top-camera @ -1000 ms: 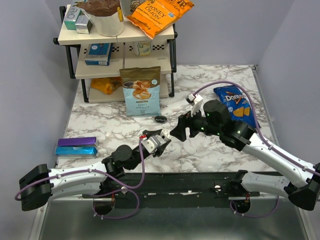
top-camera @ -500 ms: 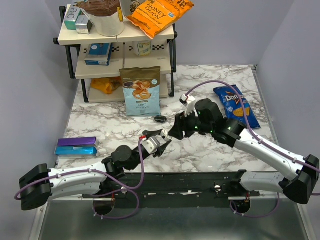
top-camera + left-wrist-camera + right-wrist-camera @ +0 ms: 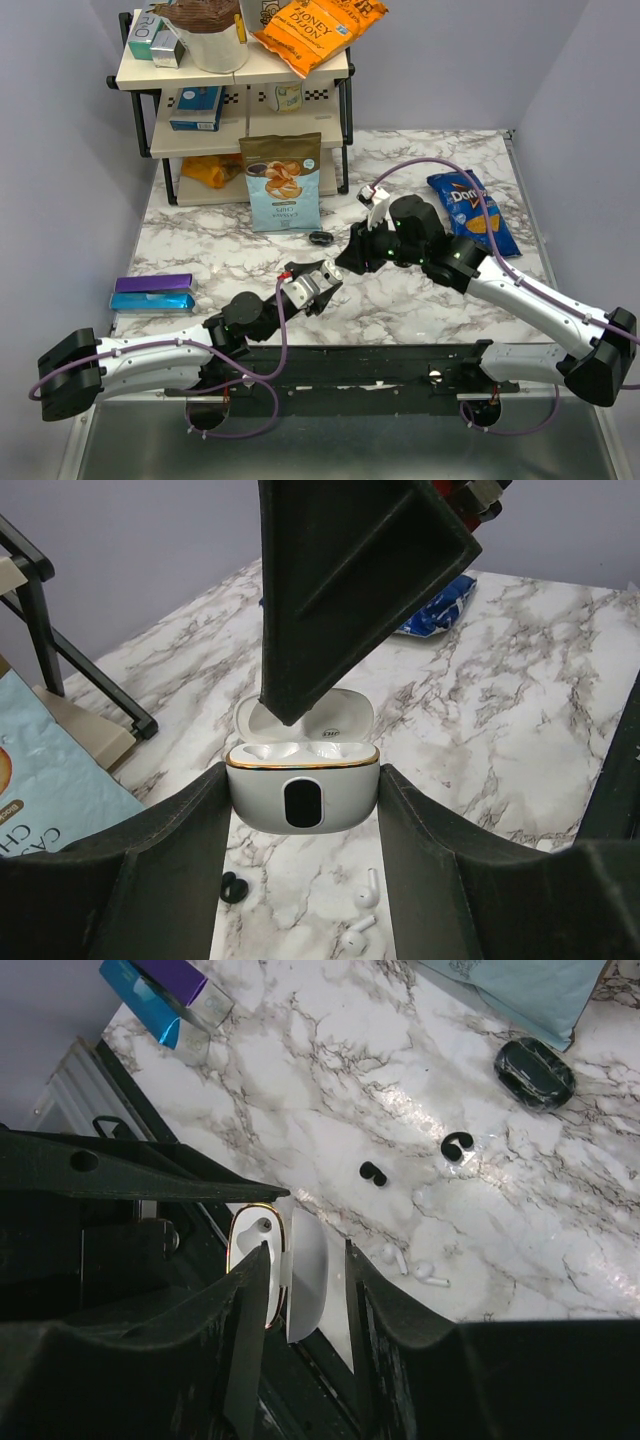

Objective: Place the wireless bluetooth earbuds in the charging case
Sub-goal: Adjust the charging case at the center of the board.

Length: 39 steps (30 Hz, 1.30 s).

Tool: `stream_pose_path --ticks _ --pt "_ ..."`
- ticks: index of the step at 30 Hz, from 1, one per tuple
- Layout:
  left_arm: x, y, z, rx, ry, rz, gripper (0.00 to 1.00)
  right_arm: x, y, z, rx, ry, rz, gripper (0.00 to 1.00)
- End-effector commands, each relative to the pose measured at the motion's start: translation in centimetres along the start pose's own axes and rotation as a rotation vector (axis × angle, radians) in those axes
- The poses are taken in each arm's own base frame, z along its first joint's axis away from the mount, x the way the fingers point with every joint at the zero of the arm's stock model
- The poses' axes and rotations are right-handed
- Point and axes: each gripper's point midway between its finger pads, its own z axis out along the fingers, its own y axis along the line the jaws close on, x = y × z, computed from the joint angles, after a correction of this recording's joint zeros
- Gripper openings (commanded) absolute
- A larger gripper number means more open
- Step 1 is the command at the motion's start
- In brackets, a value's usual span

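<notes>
My left gripper (image 3: 303,792) is shut on the white charging case (image 3: 303,798), held above the marble with its lid (image 3: 307,1272) swung open. My right gripper (image 3: 306,1250) straddles that lid: one finger (image 3: 340,580) reaches into the case's cavity, the other stands just outside the lid with a thin gap. In the top view the right gripper (image 3: 348,262) meets the case (image 3: 303,290) over the table's front middle. Earbuds lie on the marble below: two white stemmed ones (image 3: 368,885) (image 3: 430,1275) and two tiny black ones (image 3: 373,1173) (image 3: 457,1146).
A black oval case (image 3: 321,238) lies by the pale blue snack bag (image 3: 283,180). A shelf rack (image 3: 240,100) with boxes and an orange bag stands at the back left. A Doritos bag (image 3: 470,210) lies at the right. Blue and purple boxes (image 3: 152,293) sit at the left edge.
My right gripper has moved left to the held case and its jaws have narrowed around the open lid. The left arm and the case have stayed still.
</notes>
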Motion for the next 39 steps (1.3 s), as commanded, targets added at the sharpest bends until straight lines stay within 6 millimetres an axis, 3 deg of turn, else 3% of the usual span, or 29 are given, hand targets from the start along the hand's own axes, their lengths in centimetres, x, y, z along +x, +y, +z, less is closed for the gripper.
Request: stream_pose_path --ticks 1,10,15,19,20,23,24,29,30,31,32,39 --pt "-0.9 0.0 -0.2 -0.006 -0.043 -0.016 0.0 -0.9 0.8 0.2 -0.037 -0.013 -0.001 0.43" --pt "-1.1 0.2 -0.2 -0.014 -0.049 -0.017 0.0 0.0 0.3 0.5 -0.025 0.01 0.009 0.42" --pt "-1.2 0.2 -0.3 -0.015 -0.053 -0.019 0.0 0.2 0.2 0.6 -0.023 0.017 0.01 0.36" --pt "-1.2 0.2 -0.2 -0.016 -0.053 -0.023 0.0 0.6 0.3 0.7 -0.028 0.028 0.007 0.16" --pt "-1.0 0.1 -0.2 -0.014 -0.042 -0.028 0.0 0.6 0.2 0.6 -0.026 0.03 0.0 0.02" --pt "-0.6 0.1 -0.1 -0.02 -0.01 -0.046 0.02 0.5 0.0 0.2 -0.015 0.026 -0.026 0.01" --pt "-0.3 0.2 0.0 -0.029 0.009 -0.051 0.12 0.3 -0.2 0.1 -0.005 0.022 -0.034 0.01" --pt "0.2 0.3 0.6 -0.049 0.071 -0.073 0.43 -0.2 -0.4 -1.0 0.012 0.018 -0.111 0.01" --pt "0.3 0.3 0.7 -0.057 0.078 -0.094 0.55 -0.6 -0.1 -1.3 0.008 0.009 -0.122 0.01" --pt "0.2 0.5 0.7 -0.073 0.077 -0.097 0.61 -0.8 -0.1 -1.5 0.01 0.005 -0.13 0.01" --pt "0.3 0.6 0.8 -0.075 0.081 -0.1 0.98 -0.8 -0.2 -1.7 0.015 0.01 -0.142 0.01" --pt "0.1 1.1 1.4 -0.113 0.12 -0.112 0.99 -1.1 0.0 -2.5 0.013 0.003 -0.178 0.01"
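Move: The open charging case is between the left gripper's pads, level with its hand point. From the right hand, whose fingers straddle the lid, the case's middle is about 2 cm back, 2 cm left and 2 cm lower. On the table some 15 cm below, from the right hand, are the earbuds, 3 cm back and 1 cm left; the nearer black eartips, 10 cm left and level with it; and the black pouch, 13 cm ahead and 6 cm left. Keep the left gripper still with the case while you shut the right fingers fully, pinching the open lid. Then open the left fingers wide to let go of the body, easing that hand about 1 cm forward and slightly right, tipping down some 10 degrees. Draw the right hand about 1.5 cm to the right, sinking about 1 cm before rising again by slightly more. ##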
